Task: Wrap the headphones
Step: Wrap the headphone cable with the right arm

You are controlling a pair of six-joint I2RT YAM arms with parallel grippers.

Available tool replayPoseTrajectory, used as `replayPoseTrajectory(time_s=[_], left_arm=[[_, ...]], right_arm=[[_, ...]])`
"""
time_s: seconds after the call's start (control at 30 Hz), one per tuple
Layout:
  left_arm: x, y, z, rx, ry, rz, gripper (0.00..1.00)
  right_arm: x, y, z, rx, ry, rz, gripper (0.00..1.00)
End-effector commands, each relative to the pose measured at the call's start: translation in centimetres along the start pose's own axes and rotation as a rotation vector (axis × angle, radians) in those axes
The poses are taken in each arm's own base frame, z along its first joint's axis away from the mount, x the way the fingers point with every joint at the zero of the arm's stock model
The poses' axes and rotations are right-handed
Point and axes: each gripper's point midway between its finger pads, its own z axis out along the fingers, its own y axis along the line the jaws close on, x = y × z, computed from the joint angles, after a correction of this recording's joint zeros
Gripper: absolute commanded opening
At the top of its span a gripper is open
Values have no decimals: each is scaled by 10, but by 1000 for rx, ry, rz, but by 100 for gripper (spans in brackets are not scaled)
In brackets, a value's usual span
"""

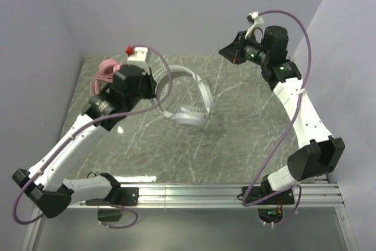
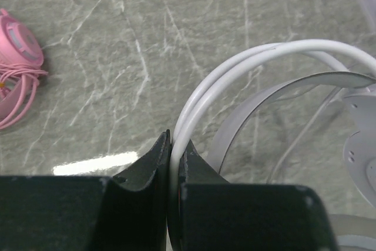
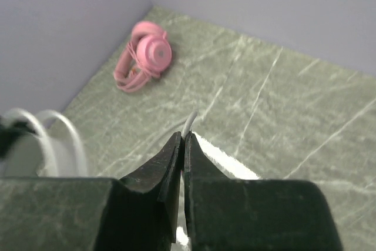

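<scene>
The white/grey headphones (image 1: 189, 101) hang above the middle of the marble table, headband toward the back left. My left gripper (image 1: 153, 86) is shut on the headband's thin white rails (image 2: 235, 72); in the left wrist view the jaws (image 2: 176, 145) pinch them. My right gripper (image 1: 224, 53) is raised at the back and is shut on the end of the thin cable (image 3: 190, 121), whose tip looks pale grey. The cable runs down toward the headset (image 1: 215, 89). The pink headphones (image 1: 108, 69), cable bundled on them, lie at the back left corner.
Lilac walls close the table at the back (image 1: 194, 10), left (image 1: 35, 69) and right (image 1: 346, 57). A metal rail (image 1: 194, 192) runs along the near edge. Purple arm cables (image 1: 282, 127) loop beside each arm. The pink headphones also show in both wrist views (image 2: 17, 39) (image 3: 147, 54).
</scene>
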Motion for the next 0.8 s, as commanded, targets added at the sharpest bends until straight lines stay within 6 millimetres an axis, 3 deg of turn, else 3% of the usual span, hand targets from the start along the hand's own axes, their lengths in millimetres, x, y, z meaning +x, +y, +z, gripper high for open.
replayPoseTrajectory(time_s=[0.0,0.27,0.3,0.37,0.4,0.43,0.5,0.7,0.77], left_arm=[[-54,-16,-18,93,-35,-195,0],[-101,-26,-23,174,-51,-331,0],[-109,-29,-21,181,-56,-357,0],[-117,-34,-21,201,-65,-389,0],[-124,-35,-20,203,-80,-403,0],[-130,-36,-19,207,-99,-423,0],[-142,-36,-17,205,-131,-464,0],[-180,-25,-7,128,-247,-570,0],[-193,-20,-8,121,-298,-608,0]], right_arm=[[-3,-2,6,-34,-58,-17,0],[60,-13,17,-79,-51,63,0],[81,-15,18,-81,-30,87,0],[84,-9,19,-104,-65,81,0],[104,-6,22,-104,-40,95,0],[102,-1,22,-122,-70,84,0],[121,10,25,-136,-52,103,0],[163,43,30,-182,-16,105,0],[168,57,29,-208,-29,108,0]])
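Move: The white headphones are held by the headband in the left fingers, their middle about 10 cm to that hand's right, level fore and aft, and 2 cm below it. From the right hand, which grips their cable, they hang some 13 cm to the left, 12 cm back and 8 cm lower. The pink headphones lie on the table roughly 22 cm ahead of the left hand, 25 cm to its left and 30 cm below. Still pinching the cable, the right fingers first drop almost straight down about 17 cm, then sweep left and back below the white headphones. The left hand keeps the headband pinched, lifting it about 10 cm and carrying it less far forward while rolling its right side upward. ##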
